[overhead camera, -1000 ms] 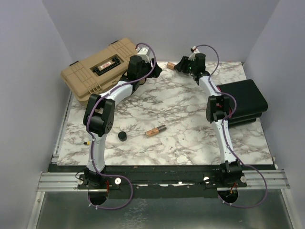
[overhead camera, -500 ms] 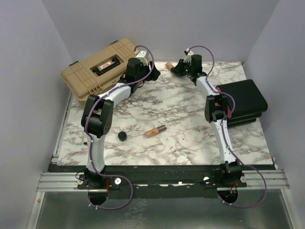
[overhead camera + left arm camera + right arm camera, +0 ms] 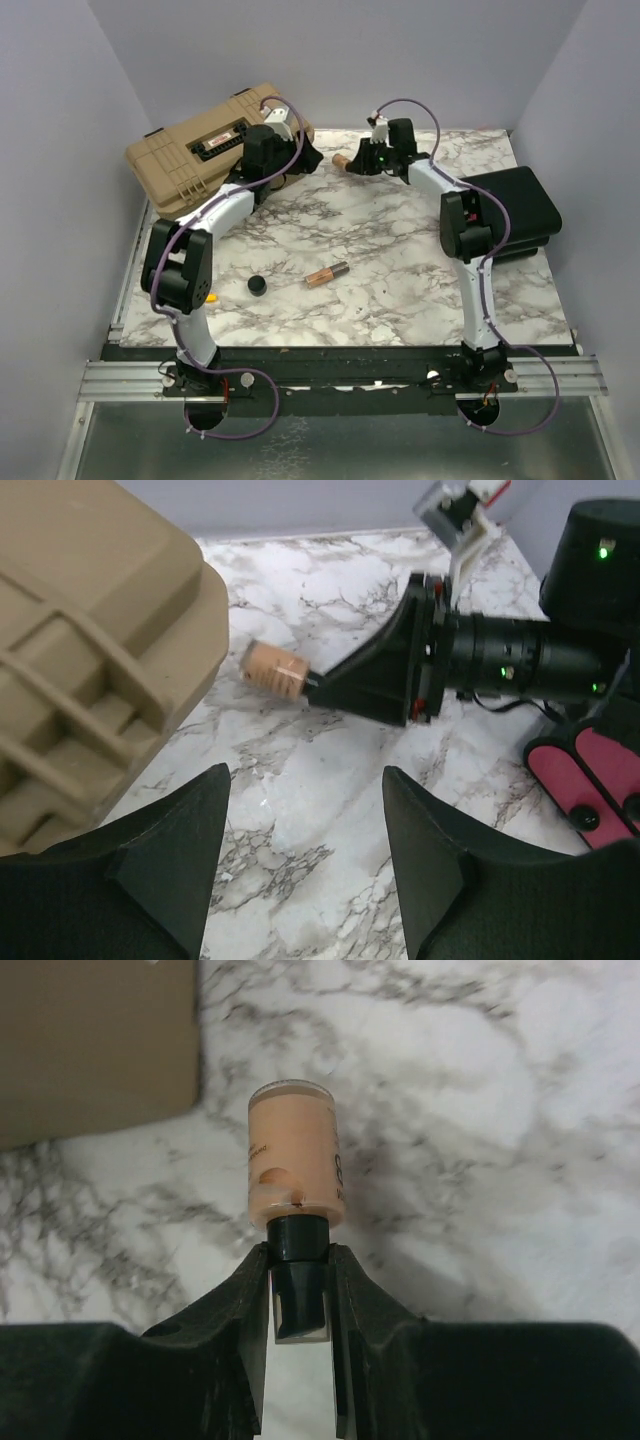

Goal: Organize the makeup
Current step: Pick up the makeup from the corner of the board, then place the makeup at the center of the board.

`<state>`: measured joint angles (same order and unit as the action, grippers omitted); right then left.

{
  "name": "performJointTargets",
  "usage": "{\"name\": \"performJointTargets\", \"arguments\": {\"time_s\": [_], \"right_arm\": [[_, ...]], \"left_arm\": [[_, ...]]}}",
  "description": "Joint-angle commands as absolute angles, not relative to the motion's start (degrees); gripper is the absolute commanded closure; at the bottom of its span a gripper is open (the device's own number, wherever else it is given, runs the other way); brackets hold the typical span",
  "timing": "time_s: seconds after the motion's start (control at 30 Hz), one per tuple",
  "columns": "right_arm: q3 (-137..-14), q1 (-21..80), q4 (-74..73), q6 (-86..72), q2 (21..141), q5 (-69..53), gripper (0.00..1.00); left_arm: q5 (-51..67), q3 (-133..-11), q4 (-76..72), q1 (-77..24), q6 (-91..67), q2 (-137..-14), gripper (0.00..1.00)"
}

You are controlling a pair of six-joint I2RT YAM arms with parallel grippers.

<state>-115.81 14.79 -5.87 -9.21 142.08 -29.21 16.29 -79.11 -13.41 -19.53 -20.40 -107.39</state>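
A small peach bottle point(image 3: 293, 1150) with a black cap point(image 3: 298, 1245) is makeup, and my right gripper point(image 3: 298, 1260) is shut on that cap. The bottle point(image 3: 342, 160) points left at the back of the marble table, near the tan case; I cannot tell whether it touches the marble. My left gripper point(image 3: 305, 780) hangs open over bare marble just left of it, nothing between its fingers, and sees the bottle point(image 3: 275, 668) ahead. A copper lipstick tube point(image 3: 327, 274) and a tiny black round jar point(image 3: 259, 285) lie mid-table.
A tan hard case point(image 3: 205, 145) lies closed at the back left, close to the left gripper point(image 3: 305, 158). A black box point(image 3: 515, 210) with pink drawers point(image 3: 590, 780) stands at the right edge. Grey walls enclose the table.
The right gripper closed on the bottle's cap and carried it leftward along the back of the table. The left arm swung left, closer to the tan case.
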Motion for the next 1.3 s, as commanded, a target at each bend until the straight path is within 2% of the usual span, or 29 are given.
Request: {"name": "performJointTargets", "arguments": {"time_s": [0.0,0.23,0.47,0.67,0.87,1.0,1.27], "right_arm": [[-102.3,18.2,-5.4,-6.3,129.8,-28.3,0.95],[-81.7,24.5,-5.1,-4.6,114.1,-32.3,0.96],[-70.2,32.2,-0.6,-7.9,109.0,-31.0,0.95],[-67.9,40.2,4.1,-13.7,108.3,-11.4,0.92],[-68.3,43.4,5.1,-18.4,109.5,-2.0,0.88],[-70.2,44.1,1.6,-19.7,111.0,-3.4,0.89],[-74.0,47.7,-2.6,-17.2,114.4,-4.7,0.73]], "left_arm": [[16.7,-74.0,-14.2,-18.7,-21.8,-98.9,0.35],[18.9,-65.4,-13.6,-18.8,-23.3,-88.2,0.35],[16.1,-56.0,-10.2,-18.7,-23.2,-75.6,0.35],[10.0,-49.3,-7.9,-18.7,-25.3,-66.2,0.35],[8.2,-47.7,-5.7,-18.7,-26.3,-62.1,0.34],[7.4,-47.4,-4.2,-18.7,-26.6,-61.1,0.34],[7.5,-47.2,-4.0,-18.7,-27.1,-60.4,0.34]]}}
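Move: Still pinched by its dark cap, the makeup bottle is in the right hand, bound for clear marble some 29 cm back, 15 cm left and 4 cm below. Beside that spot, the other bottle lies about 32 cm back and 8 cm left of the right hand, and the black jar about 35 cm back and 23 cm left, both roughly 3 cm lower. From the left hand, the clear spot lies about 20 cm back, 4 cm left and 17 cm below. Sweeping back about 27 cm and left some 13 cm, the right hand keeps its pinch on the bottle and carries it low over the marble towards the gap by the jar and other bottle, mostly back first, then easing left, with its left side rolling down slightly. The empty left hand withdraws about 16 cm back, 8 cm left and 7 cm up, fingers still open. ##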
